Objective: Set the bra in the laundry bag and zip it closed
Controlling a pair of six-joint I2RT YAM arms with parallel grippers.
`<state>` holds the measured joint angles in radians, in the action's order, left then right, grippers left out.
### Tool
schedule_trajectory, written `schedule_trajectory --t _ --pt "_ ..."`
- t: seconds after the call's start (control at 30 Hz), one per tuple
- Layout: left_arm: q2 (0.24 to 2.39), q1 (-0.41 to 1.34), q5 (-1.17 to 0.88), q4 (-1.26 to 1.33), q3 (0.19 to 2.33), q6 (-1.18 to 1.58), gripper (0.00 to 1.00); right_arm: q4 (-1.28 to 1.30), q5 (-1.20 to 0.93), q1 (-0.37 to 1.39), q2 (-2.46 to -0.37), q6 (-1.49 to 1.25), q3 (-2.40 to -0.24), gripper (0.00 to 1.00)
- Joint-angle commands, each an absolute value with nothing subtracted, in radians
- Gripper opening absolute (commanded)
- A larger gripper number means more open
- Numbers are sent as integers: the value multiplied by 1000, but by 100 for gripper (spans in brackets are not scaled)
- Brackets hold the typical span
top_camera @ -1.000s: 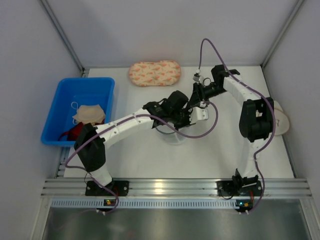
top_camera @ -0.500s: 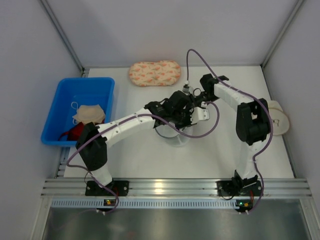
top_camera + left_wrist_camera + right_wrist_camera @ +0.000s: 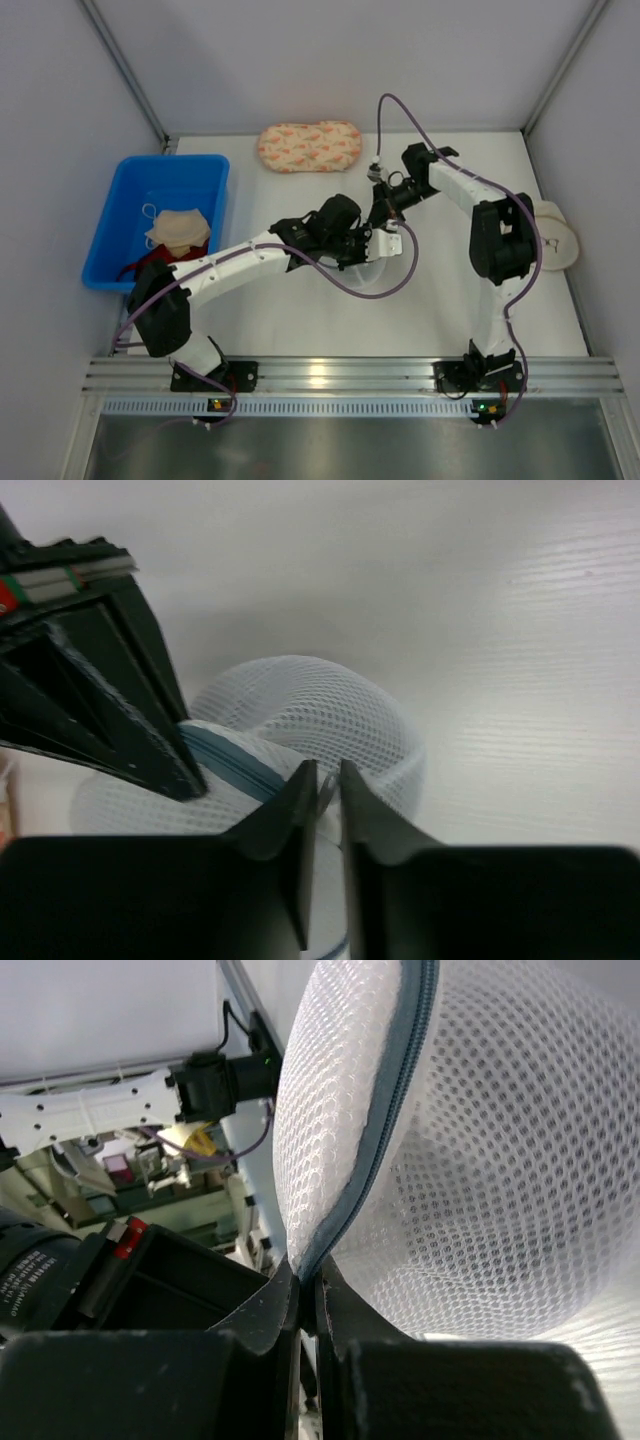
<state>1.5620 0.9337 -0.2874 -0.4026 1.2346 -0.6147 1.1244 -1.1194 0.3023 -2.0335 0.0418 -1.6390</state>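
Note:
The laundry bag [image 3: 372, 268] is a white mesh dome with a blue zipper, lying mid-table under both grippers. In the left wrist view the laundry bag [image 3: 310, 705] fills the centre. My left gripper [image 3: 327, 782] is just opening, with a thin slit between its tips. From above, the left gripper [image 3: 368, 243] sits just in front of the right gripper [image 3: 383, 212]. My right gripper [image 3: 308, 1282] is shut on the blue zipper seam [image 3: 385, 1130] at the edge of the laundry bag [image 3: 500, 1160]. The bra is hidden.
A blue bin [image 3: 175, 160] at the left holds a beige cloth [image 3: 178, 228] and some red fabric. A peach patterned pouch [image 3: 310, 146] lies at the back. A pale round thing [image 3: 560, 240] sits against the right wall. Grey walls enclose the table.
The right gripper closed onto the bag's zipper seam. The left arm slid slightly left, and the bag stayed about where it was.

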Motion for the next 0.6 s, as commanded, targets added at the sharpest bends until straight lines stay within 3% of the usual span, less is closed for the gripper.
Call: schedule_trajectory --t 0.0,0.03,0.1,0.13,0.17,0.2,0.23,0.57 --pt "1542 951 -321 -522 1242 -572 27 978 -1091 239 -2040 6 -1717 0" --pt "1551 950 -304 -523 1256 -552 41 959 -1069 232 -2045 6 -1717 0" --pt "1555 942 -302 -522 1299 -531 61 911 -1051 215 -2052 -58 -1710 0" --pt "1552 933 -304 -520 1311 -514 68 860 -1043 192 -2056 -73 -1709 0" --pt "1551 922 -305 -522 1324 -479 69 833 -1022 180 -2065 -90 -1707 0" --pt "1548 892 -339 -520 1347 -462 86 806 -1014 164 -2071 -127 -1701 0" --pt "1545 872 -350 -520 1359 -440 98 737 -1006 149 -2074 -150 -1700 0" --pt "1566 589 -440 -486 1463 -167 98 180 -858 -49 -2207 -497 -1723 0"
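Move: The laundry bag's zip band is already pinched in both hands. The bag's middle lies about 5 cm back from the right hand, 1 cm left and 7 cm below; from the left hand it is some 3 cm ahead, 3 cm right and 7 cm below. From the right hand, the bare table it heads for is about 18 cm ahead, 11 cm right and 13 cm down, and the orange cushion 35 cm ahead, 18 cm left and 13 cm down. The laundry bag's zip end comes free of the left fingers as they open wide after a slight dip back; that hand then backs off forward, up and left about 10 cm, turning counter-clockwise. Meanwhile the right hand keeps its pinch on the band and carries the bag forward and right over the table, about 20 cm, sinking slightly and swinging some 30 degrees clockwise. ##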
